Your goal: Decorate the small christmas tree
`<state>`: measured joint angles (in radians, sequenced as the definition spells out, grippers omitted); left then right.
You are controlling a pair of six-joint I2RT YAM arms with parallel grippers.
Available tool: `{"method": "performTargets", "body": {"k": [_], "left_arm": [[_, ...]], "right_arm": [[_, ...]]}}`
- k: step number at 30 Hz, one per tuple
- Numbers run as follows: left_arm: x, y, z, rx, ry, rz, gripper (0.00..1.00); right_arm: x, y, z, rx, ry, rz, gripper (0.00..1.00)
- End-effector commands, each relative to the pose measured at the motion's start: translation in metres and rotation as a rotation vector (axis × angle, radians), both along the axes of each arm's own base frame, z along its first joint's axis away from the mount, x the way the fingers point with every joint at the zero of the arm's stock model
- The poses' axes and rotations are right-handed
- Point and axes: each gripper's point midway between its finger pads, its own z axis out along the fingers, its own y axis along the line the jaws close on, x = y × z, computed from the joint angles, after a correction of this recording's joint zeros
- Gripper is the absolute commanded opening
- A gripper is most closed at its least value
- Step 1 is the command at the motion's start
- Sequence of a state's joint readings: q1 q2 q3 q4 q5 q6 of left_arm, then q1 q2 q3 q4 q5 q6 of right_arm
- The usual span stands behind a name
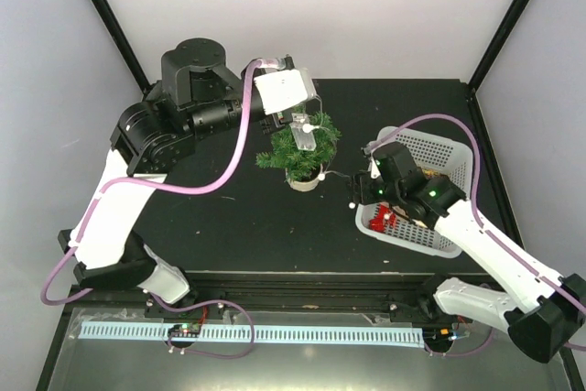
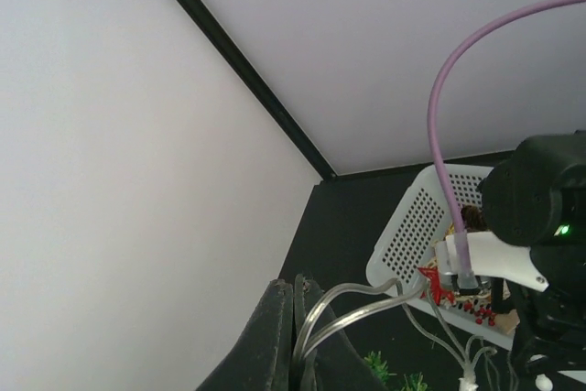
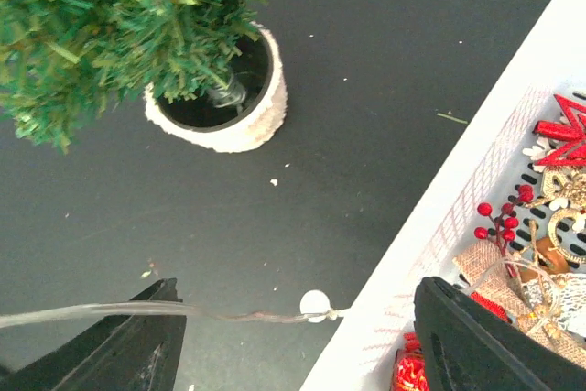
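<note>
The small christmas tree (image 1: 298,151) stands mid-table in its white pot (image 1: 305,180); in the right wrist view the tree (image 3: 110,25) and pot (image 3: 224,112) are at upper left. My left gripper (image 1: 308,132) hovers over the treetop, shut on a clear light string (image 2: 366,304) pinched between its fingers (image 2: 275,336). The string (image 3: 229,315) runs down to a white bulb (image 3: 314,304) by the basket rim. My right gripper (image 3: 302,336) is open, low over the table, its fingers (image 3: 128,350) on either side of the string and bulb without touching them.
A white perforated basket (image 1: 455,155) stands at right, its near rim (image 3: 439,254) under my right gripper's right finger. It holds red berries (image 3: 499,222), a red star (image 3: 563,139) and burlap pieces (image 3: 485,267). Black frame posts stand at the back corners.
</note>
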<state>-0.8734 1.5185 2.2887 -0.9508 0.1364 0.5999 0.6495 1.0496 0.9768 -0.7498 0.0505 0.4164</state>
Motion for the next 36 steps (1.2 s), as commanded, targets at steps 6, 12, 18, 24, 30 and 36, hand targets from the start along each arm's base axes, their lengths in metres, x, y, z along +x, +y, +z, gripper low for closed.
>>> {"method": "performTargets", "body": {"k": [6, 12, 18, 24, 30, 36], "left_arm": [[-0.012, 0.021, 0.016, -0.028, -0.038, 0.016, 0.02], [-0.006, 0.037, -0.003, -0.002, -0.008, 0.066, 0.02], [0.0, 0.053, -0.042, -0.009, 0.123, 0.062, 0.02], [-0.005, 0.06, -0.099, -0.012, 0.27, 0.014, 0.02], [0.005, 0.065, -0.144, -0.031, 0.381, 0.01, 0.02], [0.021, 0.069, -0.185, -0.045, 0.5, 0.004, 0.02]], "right_arm": [[0.039, 0.021, -0.004, 0.025, -0.087, -0.029, 0.18], [0.047, 0.017, 0.026, 0.066, -0.173, -0.079, 0.01], [0.046, 0.003, 0.075, 0.12, -0.286, -0.138, 0.01], [0.046, -0.01, 0.12, 0.138, -0.374, -0.182, 0.01], [0.049, -0.018, 0.156, 0.141, -0.44, -0.215, 0.01], [0.053, -0.016, 0.182, 0.163, -0.471, -0.223, 0.01]]}}
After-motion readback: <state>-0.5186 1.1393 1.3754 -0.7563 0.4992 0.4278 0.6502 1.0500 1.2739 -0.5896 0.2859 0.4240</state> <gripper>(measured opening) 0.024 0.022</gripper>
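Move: The right hand, open, has the string lights' wire just beyond its fingertips, about 3 cm ahead, 2 cm left and 2 cm lower. From this hand the Christmas tree's middle is some 6 cm ahead, 11 cm left and 9 cm below; the basket's middle is about 2 cm ahead, 13 cm right and 16 cm below. The left hand, already gripping the string high up, has the tree roughly 7 cm ahead, 3 cm right and 43 cm below. The right fingers close on the lights' wire while reaching about 4 cm forward and slightly left and down, then lift it some 18 cm beside the tree, fingertips tilting up about 25 degrees. The left hand keeps its pinch on the string and, after a brief shift left, sinks roughly 19 cm to the tree's left side, easing 7 cm left as its fingers tip downward. ##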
